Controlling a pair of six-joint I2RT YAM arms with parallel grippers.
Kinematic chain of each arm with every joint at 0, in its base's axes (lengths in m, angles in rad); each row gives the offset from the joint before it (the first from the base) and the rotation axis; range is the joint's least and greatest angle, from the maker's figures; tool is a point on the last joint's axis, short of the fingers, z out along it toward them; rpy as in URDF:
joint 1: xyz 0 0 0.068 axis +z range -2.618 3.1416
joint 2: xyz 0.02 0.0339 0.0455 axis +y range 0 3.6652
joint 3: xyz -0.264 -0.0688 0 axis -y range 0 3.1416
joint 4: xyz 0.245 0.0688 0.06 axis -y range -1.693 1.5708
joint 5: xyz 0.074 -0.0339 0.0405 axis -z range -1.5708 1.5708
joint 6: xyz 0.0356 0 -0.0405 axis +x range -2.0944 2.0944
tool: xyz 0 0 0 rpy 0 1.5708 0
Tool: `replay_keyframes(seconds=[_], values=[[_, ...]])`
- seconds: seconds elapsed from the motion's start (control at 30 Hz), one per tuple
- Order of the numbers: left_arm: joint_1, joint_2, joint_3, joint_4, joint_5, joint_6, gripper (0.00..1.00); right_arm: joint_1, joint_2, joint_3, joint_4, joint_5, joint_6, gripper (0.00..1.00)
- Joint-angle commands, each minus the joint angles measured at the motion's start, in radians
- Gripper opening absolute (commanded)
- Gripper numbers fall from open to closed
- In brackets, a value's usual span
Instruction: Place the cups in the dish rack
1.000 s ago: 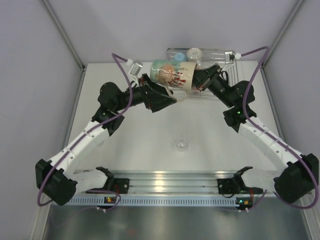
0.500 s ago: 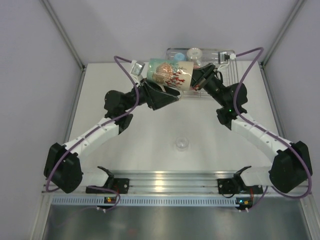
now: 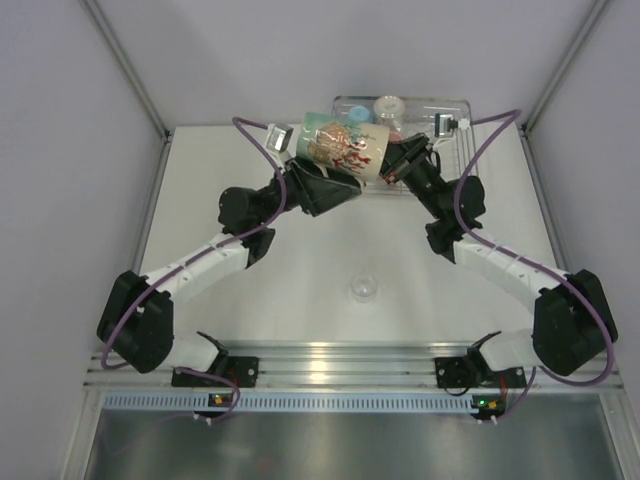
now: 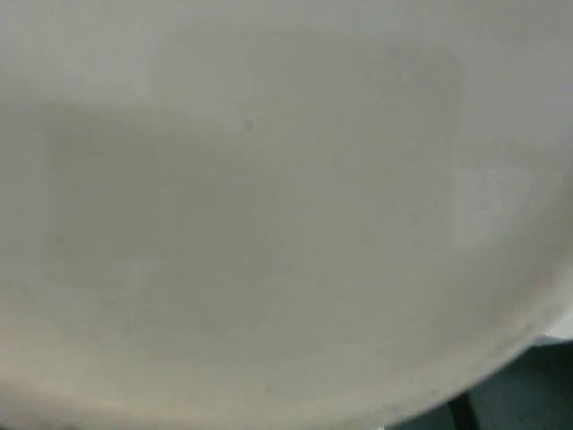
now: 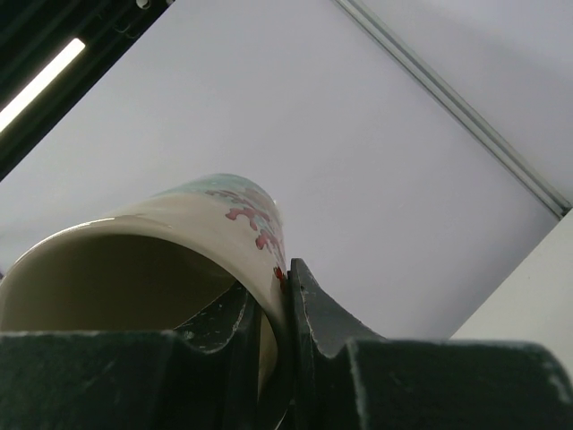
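Observation:
The cream floral mug (image 3: 345,148) hangs on its side in the air over the left end of the dish rack (image 3: 440,100). My right gripper (image 3: 393,160) is shut on the mug's rim, one finger inside and one outside, as the right wrist view shows for the gripper (image 5: 276,282) and the mug (image 5: 224,233). My left gripper (image 3: 325,180) is pressed up at the mug's other end. The mug's cream surface (image 4: 269,224) fills the left wrist view, so its fingers are hidden. A light blue cup (image 3: 357,116) and a white one sit in the rack.
A small clear glass (image 3: 363,288) stands alone on the white table in front of the arms. The rack sits against the back wall, with open table on both sides, more of it on the left.
Both grippers have barely moved, and the left one is still at the mug. The mug has shifted slightly toward the rack, still held by the right gripper.

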Motion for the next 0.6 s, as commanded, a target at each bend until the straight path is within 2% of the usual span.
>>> replay_keyframes(seconds=[0.0,0.2,0.3,0.33,0.53,0.57], values=[[-0.021,0.01,-0.009,0.112,-0.045,-0.003,0.64,0.023,0.009,0.011,0.168,0.088,0.0,0.0],[-0.034,0.021,-0.007,0.112,-0.05,0.001,0.64,0.025,0.033,-0.015,0.225,0.12,0.01,0.0],[-0.034,0.025,-0.01,0.112,-0.059,0.003,0.56,0.022,0.041,-0.013,0.229,0.12,0.01,0.0],[-0.034,0.024,-0.012,0.112,-0.057,0.004,0.45,0.025,0.043,-0.013,0.229,0.117,0.012,0.0],[-0.034,0.01,-0.024,0.112,-0.103,0.02,0.13,0.023,0.043,-0.039,0.239,0.097,0.007,0.0],[-0.034,0.004,-0.03,0.112,-0.111,0.021,0.03,0.025,0.04,-0.046,0.239,0.091,0.006,0.0]])
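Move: The mug is in the air, still pinched at the rim by the right gripper, base towards the left. Its handle is barely 1 cm ahead and 1 cm right of the left fingers, about level; its body's middle is some 5 cm ahead. From the right hand the handle is about 6 cm left and 3 cm back. From the left hand the dish rack is roughly 33 cm ahead, 17 cm right and 36 cm below. Close the half-open left gripper on the mug's handle while easing the hand forward and down about 2 cm each, drifting slightly right, until the fingers stop on the handle. Keep the right gripper's pinch on the rim and let that hand sink about 2 cm and go forward a good 1 cm as the left one closes. ##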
